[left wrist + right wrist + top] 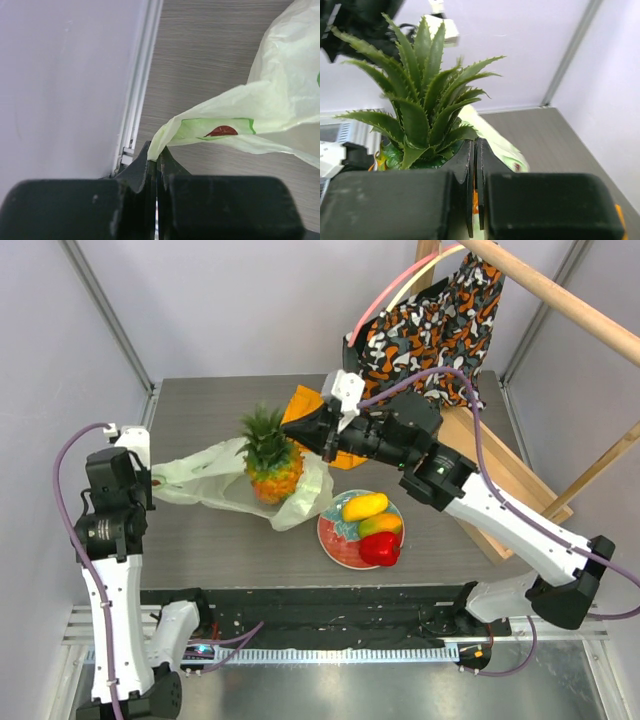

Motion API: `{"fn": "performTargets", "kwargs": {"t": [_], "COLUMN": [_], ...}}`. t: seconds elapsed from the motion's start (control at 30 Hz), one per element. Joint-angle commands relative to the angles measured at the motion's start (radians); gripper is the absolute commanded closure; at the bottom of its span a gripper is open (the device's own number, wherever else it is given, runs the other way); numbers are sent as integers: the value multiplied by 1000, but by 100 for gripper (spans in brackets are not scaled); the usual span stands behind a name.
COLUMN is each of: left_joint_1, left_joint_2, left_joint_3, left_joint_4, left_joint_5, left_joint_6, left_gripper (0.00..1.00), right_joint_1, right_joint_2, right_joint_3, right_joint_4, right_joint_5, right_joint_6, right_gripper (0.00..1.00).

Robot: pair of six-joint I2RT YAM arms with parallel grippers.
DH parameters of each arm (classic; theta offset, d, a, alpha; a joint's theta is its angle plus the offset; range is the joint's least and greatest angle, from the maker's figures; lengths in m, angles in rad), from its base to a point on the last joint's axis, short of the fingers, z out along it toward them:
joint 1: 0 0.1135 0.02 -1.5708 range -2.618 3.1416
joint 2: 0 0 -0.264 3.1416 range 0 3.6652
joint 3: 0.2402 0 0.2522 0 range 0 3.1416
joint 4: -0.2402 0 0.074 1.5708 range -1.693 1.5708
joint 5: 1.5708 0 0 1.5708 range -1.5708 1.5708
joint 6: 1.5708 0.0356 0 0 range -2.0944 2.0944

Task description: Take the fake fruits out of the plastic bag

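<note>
The pale-green plastic bag lies crumpled on the table, and its end is pinched in my shut left gripper by the left rail. An orange pineapple with a green crown hangs from my right gripper above the bag's right part. My right gripper is shut beside the crown's base. A low leaf reaches its fingertips and is pinched between them. On the red floral plate lie a yellow mango, a green-orange fruit and a red pepper.
An orange cloth lies behind the right gripper. An orange-black patterned fabric bag hangs from a wooden pole at the back right, over a wooden frame. A metal rail and a wall border the table's left side.
</note>
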Motion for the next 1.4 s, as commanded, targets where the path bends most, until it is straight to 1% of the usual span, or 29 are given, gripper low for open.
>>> {"fn": "performTargets", "kwargs": {"t": [0.0,0.1,0.13,0.17,0.23,0.27,0.33,0.37,0.4,0.43,0.47,0.53,0.57,0.63,0.7,0.77,0.83,0.9,0.93,1.0,1.07,1.1,1.13,1.17,1.33,1.37], "left_joint_1": [31,46,49,49,52,57,63,63,65,66,78,82,85,88,94,95,95,95,95,95,95,95,95,95,95,97], "left_joint_2": [-13,-12,-12,-13,-12,-9,2,4,2,2,4,10,11,10,17,22,21,21,22,28,39,51,56,57,37,44], "left_joint_3": [-3,-10,-10,-7,-6,2,16,29,33,34,31,26,22,22,28,39,48,54,59,56,51,54,59,59,83,91], "left_joint_4": [26,15,6,-2,-9,-12,-34,-40,-46,-46,-45,-48,-46,-29,-22,-19,-6,1,4,17,21,23,26,29,57,51], "left_joint_5": [-121,-113,-98,-40,-10,22,91,187,224,258,323,393,439,461,446,397,320,272,198,108,2,-30,-61,-102,-113,-131], "left_joint_6": [15,3,0,-1,-21,-31,-34,-38,-50,-70,-92,-103,-109,-139,-149,-152,-143,-136,-133,-136,-104,-97,-90,-83,-87,-95], "left_gripper": [100,100,100,100,100,100,100,100,100,100,100,100,100,100,100,100,100,100,100,100,100,100,100,100,100,100], "right_joint_1": [-37,-53,-65,-73,-79,-84,-105,-110,-110,-111,-110,-110,-110,-105,-100,-100,-102,-104,-105,-116,-123,-130,-131,-134,-157,-162], "right_joint_2": [-97,-103,-98,-94,-63,-46,12,37,60,119,150,252,293,381,420,449,449,417,399,326,266,205,175,144,-62,-90], "right_joint_3": [12,6,9,13,27,32,73,91,133,154,211,278,345,407,478,524,536,524,510,446,371,346,317,250,26,-64], "right_joint_4": [24,39,68,88,150,176,240,260,297,317,332,372,389,397,394,380,371,336,323,293,251,233,214,178,72,49], "right_joint_5": [77,118,123,123,128,140,137,116,105,90,67,48,39,20,5,4,-19,-38,-45,-44,-30,-21,-13,6,51,69], "right_joint_6": [-26,2,26,81,136,211,284,352,377,406,463,546,621,673,693,689,648,588,533,479,402,373,299,261,85,25], "right_gripper": [99,99,99,99,99,99,99,99,99,99,99,99,99,99,99,99,99,99,99,99,99,99,99,99,99,99]}}
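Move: The pineapple is already held by its crown in the right fingers, its body some 11 cm below that hand and 3 cm back. From there the plate lies about 15 cm to the right, 3 cm ahead and 43 cm down, its yellow mango 17 cm right and 8 cm ahead. The plastic bag's middle is 11 cm left and 8 cm ahead. From the left hand, which pinches the bag's rim, the pineapple hangs roughly 26 cm to the right. Still pinching the pineapple by its crown, the right hand rises and edges right about 4 cm, sweeps forward and some 11 cm left with the fingers tipping up, then swings back and right, ending higher and farther out. The left hand keeps its pinch on the bag's rim and wags it left, some 7 cm right, and left again. ##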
